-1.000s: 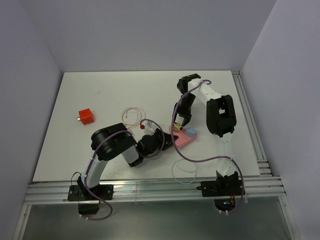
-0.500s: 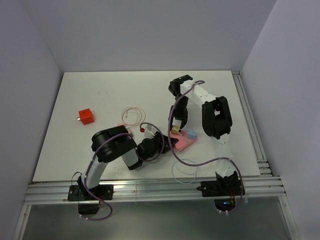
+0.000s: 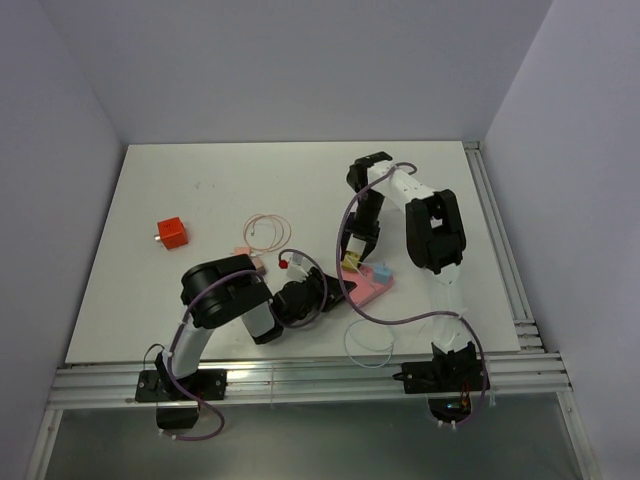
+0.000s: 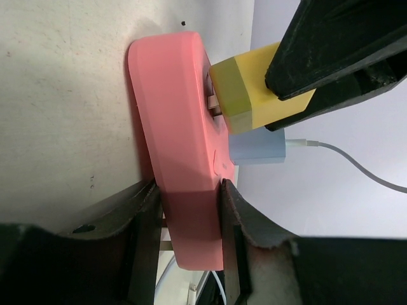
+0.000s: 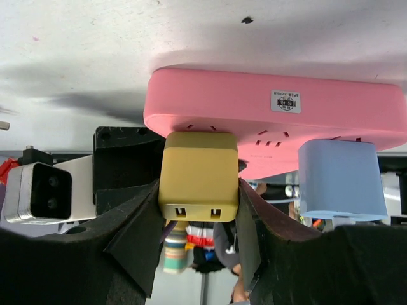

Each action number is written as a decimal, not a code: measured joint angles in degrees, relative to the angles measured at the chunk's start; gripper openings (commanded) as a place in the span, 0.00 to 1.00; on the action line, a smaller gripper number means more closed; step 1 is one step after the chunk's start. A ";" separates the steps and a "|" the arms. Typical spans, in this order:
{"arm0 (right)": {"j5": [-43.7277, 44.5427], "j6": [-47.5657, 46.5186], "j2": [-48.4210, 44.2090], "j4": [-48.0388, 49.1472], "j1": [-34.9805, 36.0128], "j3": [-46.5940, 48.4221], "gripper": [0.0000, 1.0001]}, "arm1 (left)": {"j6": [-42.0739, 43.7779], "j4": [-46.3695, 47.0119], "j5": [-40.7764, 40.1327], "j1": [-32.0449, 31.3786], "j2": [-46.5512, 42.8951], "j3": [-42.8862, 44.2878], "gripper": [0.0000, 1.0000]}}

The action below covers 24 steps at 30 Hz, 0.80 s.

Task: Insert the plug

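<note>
A pink power strip [image 3: 372, 287] lies on the white table, and my left gripper [image 4: 189, 190] is shut on its near end, one finger on each long side. My right gripper [image 5: 198, 190] is shut on the yellow plug [image 5: 198, 175], squeezing its two sides. The yellow plug [image 4: 245, 92] stands against the strip's socket face [image 4: 178, 127], with a slim gap where its prongs show. A blue plug [image 5: 340, 178] with a white cable sits in the strip beside it. From above, the right gripper [image 3: 352, 256] points down over the strip's left half.
An orange cube [image 3: 171, 233] sits at the left of the table. A thin cable loop [image 3: 265, 228] lies behind the left gripper, a white cable loop [image 3: 368, 345] near the front edge. Metal rails [image 3: 300, 380] run along the front and right edges.
My right gripper has come down and slightly left with the yellow plug onto the strip. The left gripper and the strip have shifted only a little.
</note>
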 measured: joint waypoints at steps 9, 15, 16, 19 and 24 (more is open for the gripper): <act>1.66 2.12 -8.33 8.09 2.54 -13.84 0.00 | -0.66 -1.18 -0.50 -2.97 -1.97 -2.08 0.00; 9.53 3.61 -12.00 11.39 7.54 -17.42 0.00 | -0.72 -1.95 0.39 -3.45 -2.49 -2.27 0.00; 10.05 3.72 -12.11 11.56 7.80 -17.55 0.00 | -0.81 -1.84 0.46 -3.43 -2.16 -2.27 0.00; 10.51 4.13 -13.42 13.75 8.09 -19.58 0.00 | -0.94 -1.40 0.59 -3.37 -1.84 -2.29 0.00; 10.32 4.33 -13.94 16.13 8.11 -21.55 0.00 | -0.94 -1.64 0.85 -3.26 -1.97 -2.21 0.00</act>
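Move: Just below and behind the right hand, which grips the yellow plug, lies the target socket in the pink power strip: some 4 cm down, 2 cm back and about level sideways. From that hand the strip's middle is roughly 5 cm back and 4 cm right; the blue plug already in it sits about 7 cm right and 3 cm back. The left hand already pinches the strip's near-left edge; from it the socket is about 5 cm ahead, about 1 cm up. Pressing the yellow plug into the end socket, the right hand goes back about 4.5 cm and, first with that and then on its own, down about 2 cm, its fingers tilting some 15 degrees nearer to vertical and keeping their grip. The left hand, still pinching the strip, slides back about 3 cm beside it with a slight clockwise turn, then holds there. ##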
